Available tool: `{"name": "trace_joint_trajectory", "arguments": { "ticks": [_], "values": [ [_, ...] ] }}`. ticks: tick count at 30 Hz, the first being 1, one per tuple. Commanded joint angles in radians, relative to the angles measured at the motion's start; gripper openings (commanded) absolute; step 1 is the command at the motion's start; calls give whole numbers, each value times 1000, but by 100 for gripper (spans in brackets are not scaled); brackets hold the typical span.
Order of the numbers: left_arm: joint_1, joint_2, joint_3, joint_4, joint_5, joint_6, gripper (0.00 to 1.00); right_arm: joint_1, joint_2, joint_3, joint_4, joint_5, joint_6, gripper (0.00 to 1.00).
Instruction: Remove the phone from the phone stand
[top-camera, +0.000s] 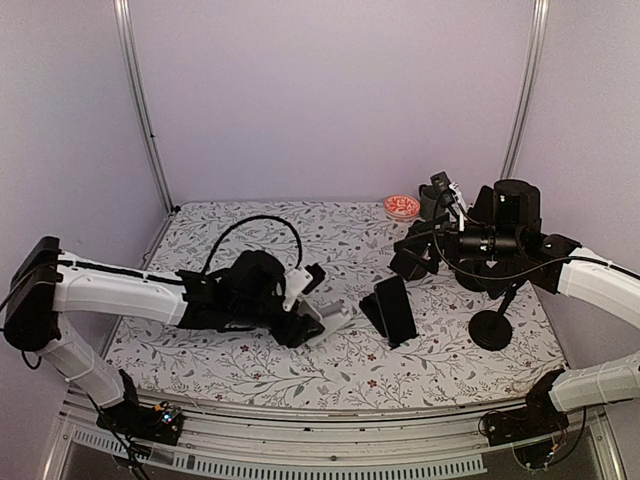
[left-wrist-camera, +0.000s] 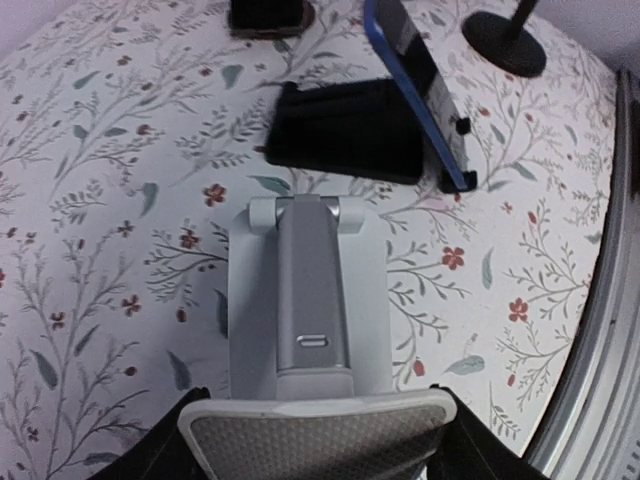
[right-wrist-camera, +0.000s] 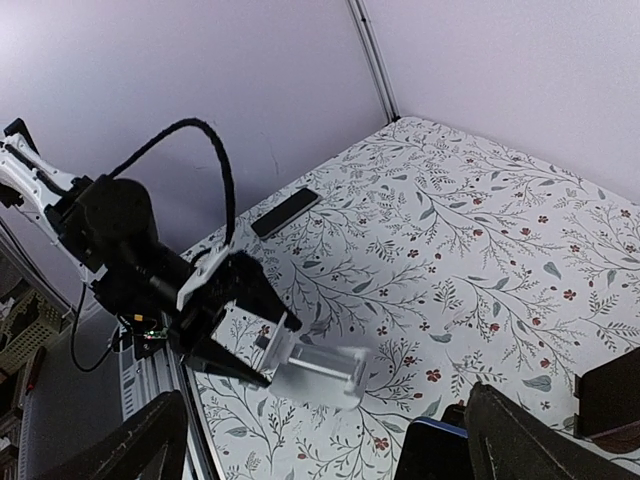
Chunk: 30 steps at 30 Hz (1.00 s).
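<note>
The phone (top-camera: 398, 305), dark with a blue case edge (left-wrist-camera: 415, 90), leans upright on a black phone stand (left-wrist-camera: 345, 130) near the middle of the table. Its top corner shows in the right wrist view (right-wrist-camera: 430, 450). My left gripper (top-camera: 305, 315) is left of it, shut on the grey textured plate of a separate silver stand (left-wrist-camera: 310, 300). That silver stand (right-wrist-camera: 320, 365) is held up with its foot off the cloth. My right gripper (top-camera: 425, 235) hangs open above and behind the phone, its fingers (right-wrist-camera: 140, 445) wide apart with nothing between them.
A pink dish (top-camera: 402, 207) sits at the back. A black round base with a pole (top-camera: 490, 328) stands right of the phone. A dark flat bar (right-wrist-camera: 285, 212) lies near the left wall. A black block (right-wrist-camera: 610, 395) is just behind the phone.
</note>
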<state>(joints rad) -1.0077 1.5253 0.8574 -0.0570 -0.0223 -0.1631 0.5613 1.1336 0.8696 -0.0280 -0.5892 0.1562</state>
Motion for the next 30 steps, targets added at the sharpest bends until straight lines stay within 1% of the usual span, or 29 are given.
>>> {"name": "trace_joint_trajectory", "arguments": {
  "ticks": [1, 7, 9, 13, 16, 23, 30],
  "values": [
    [176, -116, -17, 14, 28, -13, 50, -6, -15, -15, 29, -23, 8, 99],
    [430, -159, 19, -52, 57, 17, 50, -6, -12, -16, 49, -34, 14, 99],
    [530, -161, 43, -77, 93, 30, 50, -6, -11, -20, 57, -40, 20, 99],
    [718, -131, 81, -99, 167, 49, 50, -6, -8, -25, 64, -48, 23, 99],
    [825, -99, 106, -91, 156, 72, 49, -6, -7, -26, 70, -51, 25, 99],
    [981, 32, 198, -65, 179, 110, 48, -6, 4, -27, 79, -60, 28, 99],
    [1061, 197, 312, -81, 185, 153, 45, -6, 21, -32, 93, -67, 35, 99]
  ]
}}
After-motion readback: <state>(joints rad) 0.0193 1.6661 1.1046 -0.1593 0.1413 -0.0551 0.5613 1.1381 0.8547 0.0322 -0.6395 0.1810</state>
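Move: The left hand already holds the phone stand by its plate, clear of the table. The open spot it is bound for, at the far-left of the table, lies about 28 cm ahead, 38 cm to the left and some 11 cm below. The removed phone lies about 21 cm ahead and 43 cm left; the black phone leaning on its stand is about 8 cm ahead and 20 cm right. From the right hand the spot is roughly 25 cm ahead, 62 cm left and 28 cm down. Keeping its pinch on the stand's plate, the left hand swings the stand left and forward, about 34 cm left and 24 cm ahead, away from the black phone and towards the clear table beyond the removed phone. It climbs some 5 cm early on, carries nearly level, then slows and sinks about 3 cm near the end, while the wrist swings counter-clockwise nearly 50 degrees so that the fingers point forward and down. ##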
